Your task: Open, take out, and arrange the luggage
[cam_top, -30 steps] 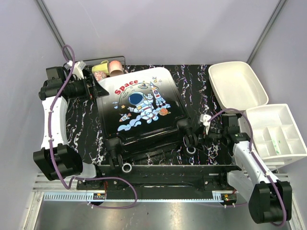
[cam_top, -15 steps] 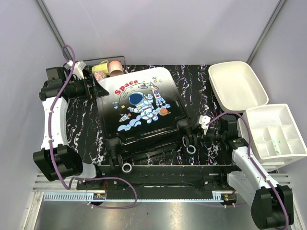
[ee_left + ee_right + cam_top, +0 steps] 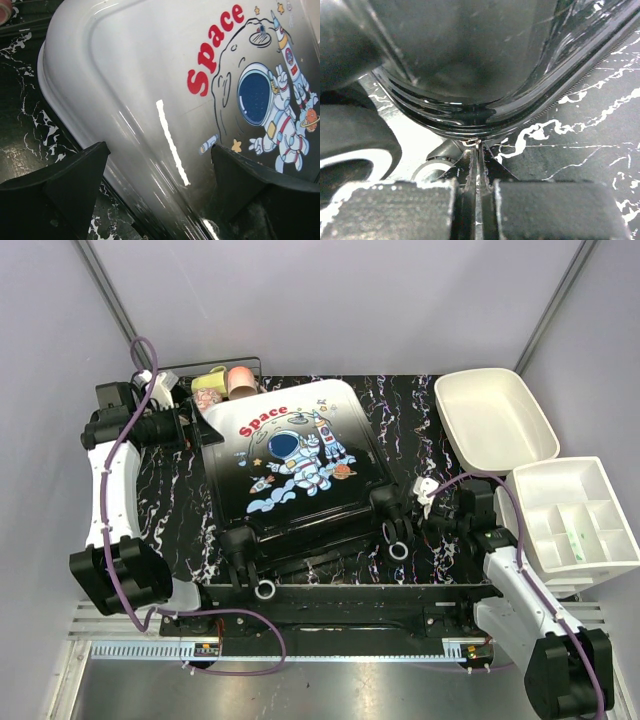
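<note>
The luggage (image 3: 295, 455) lies flat on the black marbled table, closed, astronaut print up, wheels toward the arms. My left gripper (image 3: 192, 428) is at its white far-left corner. It is open, with the fingers standing either side of the shell (image 3: 150, 75) and the gripper (image 3: 157, 150) not closed on it. My right gripper (image 3: 408, 525) is at the near-right black corner (image 3: 470, 50), beside a wheel (image 3: 350, 145). It (image 3: 479, 147) is shut, with a thin silvery zipper pull (image 3: 479, 142) pinched at the fingertips against the zip line.
A black wire basket (image 3: 225, 380) with small items stands behind the luggage. A white plastic bin (image 3: 495, 418) and a white divided bin (image 3: 575, 515) stand at the right. Another luggage wheel (image 3: 263, 590) rests near the front rail.
My right gripper stayed at the luggage's near-right corner and shut there. The left gripper stayed open at the far-left corner.
</note>
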`<state>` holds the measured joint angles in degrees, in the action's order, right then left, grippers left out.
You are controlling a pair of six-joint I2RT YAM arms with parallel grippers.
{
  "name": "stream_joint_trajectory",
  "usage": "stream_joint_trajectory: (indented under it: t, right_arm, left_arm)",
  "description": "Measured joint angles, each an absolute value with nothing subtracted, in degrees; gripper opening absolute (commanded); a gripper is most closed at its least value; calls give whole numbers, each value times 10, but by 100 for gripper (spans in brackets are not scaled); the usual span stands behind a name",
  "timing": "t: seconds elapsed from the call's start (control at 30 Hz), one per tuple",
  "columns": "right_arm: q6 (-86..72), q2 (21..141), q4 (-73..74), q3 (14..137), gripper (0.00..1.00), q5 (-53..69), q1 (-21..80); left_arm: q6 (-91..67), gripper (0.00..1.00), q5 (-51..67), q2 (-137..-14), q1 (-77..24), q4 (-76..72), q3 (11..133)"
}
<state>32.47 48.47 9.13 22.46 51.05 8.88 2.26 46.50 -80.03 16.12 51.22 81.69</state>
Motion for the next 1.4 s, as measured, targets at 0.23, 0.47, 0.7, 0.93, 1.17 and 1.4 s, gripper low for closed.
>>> stream_joint_trajectory:
  t: [0.23,0.47,0.7,0.93,1.17,1.4]
  right_arm:
    - [338,542,79,261,0,474,76]
    - [366,565,81,279,0,487,49]
    - [344,667,31,323,0,524,39]
    - [303,794,-40,386,0,567,41]
    - [331,777,-13,390,0,562,53]
    - [373,609,137,332,0,514,75]
  left_arm:
    - [36,88,438,-849,163,523,819]
    - [36,85,428,-888,165,530,849]
    - [34,86,436,-920,164,531,875]
    - [41,87,446,-935,162,535,888]
    - [52,85,423,-941,125,523,898]
    - [66,94,374,-1011,22,512,998]
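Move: The right hand already pinches the suitcase's zipper pull, about 1 cm ahead and 1 cm left of its hand point; the near right wheel is some 4 cm back and 3 cm left. The suitcase's far left corner lies about 3 cm ahead, 3 cm right and 3 cm below the open left hand. The dish rack's middle lies roughly 5 cm ahead and 2 cm left of that hand, 18 cm below. Right draws the pinched pull 10 cm forward, then 7 back; left sinks, then pushes the suitcase corner forward-right. ##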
